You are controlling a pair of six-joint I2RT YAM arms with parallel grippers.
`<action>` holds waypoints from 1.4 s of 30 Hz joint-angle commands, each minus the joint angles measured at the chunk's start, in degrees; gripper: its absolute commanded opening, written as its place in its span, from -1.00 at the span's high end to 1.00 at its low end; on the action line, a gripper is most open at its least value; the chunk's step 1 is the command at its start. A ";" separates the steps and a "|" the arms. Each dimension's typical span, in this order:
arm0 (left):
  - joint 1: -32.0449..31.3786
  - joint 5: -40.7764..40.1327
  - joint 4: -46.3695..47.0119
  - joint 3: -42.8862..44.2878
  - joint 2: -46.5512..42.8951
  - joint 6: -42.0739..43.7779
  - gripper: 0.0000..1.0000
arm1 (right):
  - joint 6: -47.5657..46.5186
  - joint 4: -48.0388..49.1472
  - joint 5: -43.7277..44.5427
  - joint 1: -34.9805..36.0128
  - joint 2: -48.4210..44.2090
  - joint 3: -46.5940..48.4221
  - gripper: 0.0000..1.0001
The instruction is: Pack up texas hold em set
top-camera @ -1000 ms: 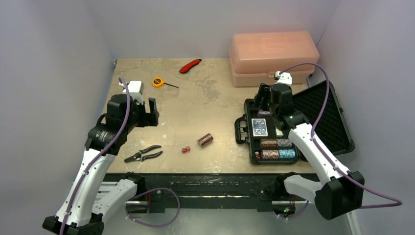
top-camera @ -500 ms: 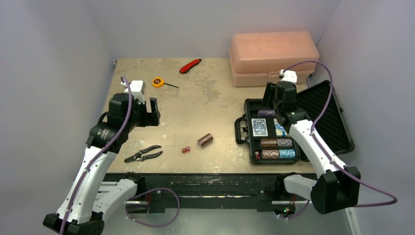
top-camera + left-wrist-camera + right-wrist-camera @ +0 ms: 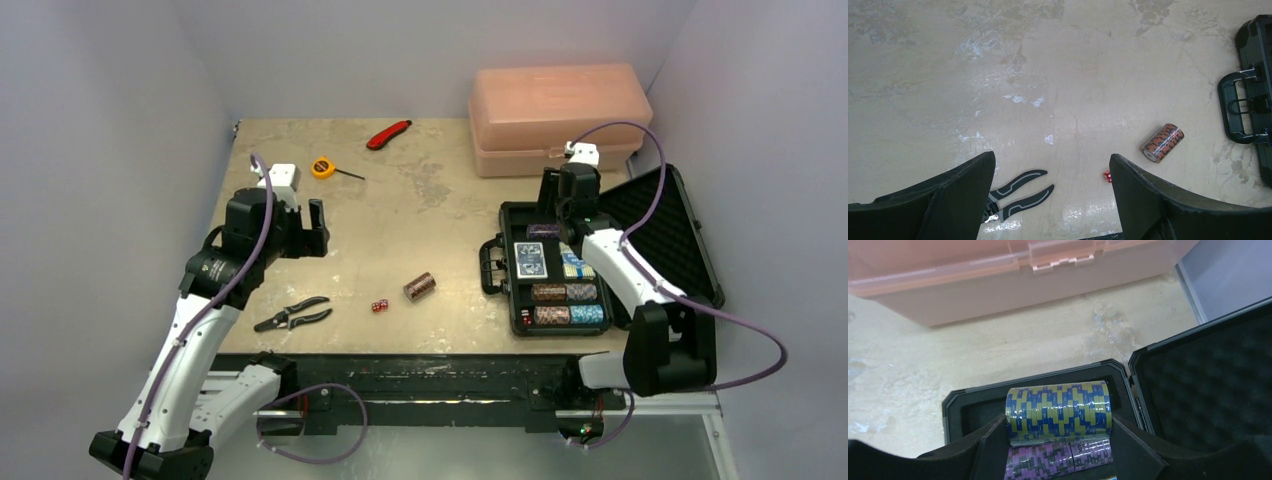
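Note:
The black case (image 3: 517,322) lies open at the right, its foam lid (image 3: 665,235) folded back. It holds a blue card deck (image 3: 530,259) and chip rolls (image 3: 567,303). My right gripper (image 3: 560,215) hangs over the case's far end, shut on a blue-and-yellow chip roll (image 3: 1058,412), just above the purple rolls (image 3: 1058,457) in the far slot of the case (image 3: 1033,380). An orange-black chip roll (image 3: 419,287) and red dice (image 3: 379,306) lie loose mid-table. My left gripper (image 3: 310,230) hovers open at the left, holding nothing.
A pink plastic box (image 3: 558,115) stands behind the case. Pliers (image 3: 292,314) lie near the front edge, left of the dice. A yellow tape measure (image 3: 322,167) and a red utility knife (image 3: 389,133) lie at the back. The case handle (image 3: 1243,112) faces the table's middle.
The right arm has carried the blue-and-yellow roll lower and slightly to the right over the case. The left arm has barely moved.

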 commanded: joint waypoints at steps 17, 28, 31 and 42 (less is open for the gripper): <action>-0.23 0.11 2.10 -0.25 0.79 -0.48 -0.67 | -4.19 11.32 1.79 -2.80 11.24 2.29 1.00; -0.23 -0.56 2.11 -0.43 1.76 -0.31 -0.68 | -5.60 12.60 2.28 -3.62 14.34 2.10 1.00; -0.23 -0.72 2.09 -0.43 1.94 -0.22 -0.68 | -5.65 12.27 1.91 -3.84 15.22 2.53 1.00; -0.23 -0.48 2.12 -0.35 2.38 -0.22 -0.68 | -5.45 9.39 1.25 -4.36 17.24 5.14 1.00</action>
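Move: The blue-and-yellow chip roll is already pinched in the right hand. Its place, the right half of the empty far slot in the case, lies about 3 cm ahead of that hand, 3 cm right and 10 cm below. At the slot's depth, the pair of purple rolls is some 1 cm back and level sideways; the playing cards are 8 cm back, 7 cm left. From the left hand the slot is roughly 14 cm ahead, 55 cm right, 17 cm below. The blue-and-yellow chip roll, kept pinched end to end, is lowered by the right arm nearly 9 cm into the case towards the right half of the far slot, drifting about 3 cm right and 2 cm forward. It sinks quickly at first, then eases almost to a stop, while the fingers tip some 10 degrees further down and keep their hold. ##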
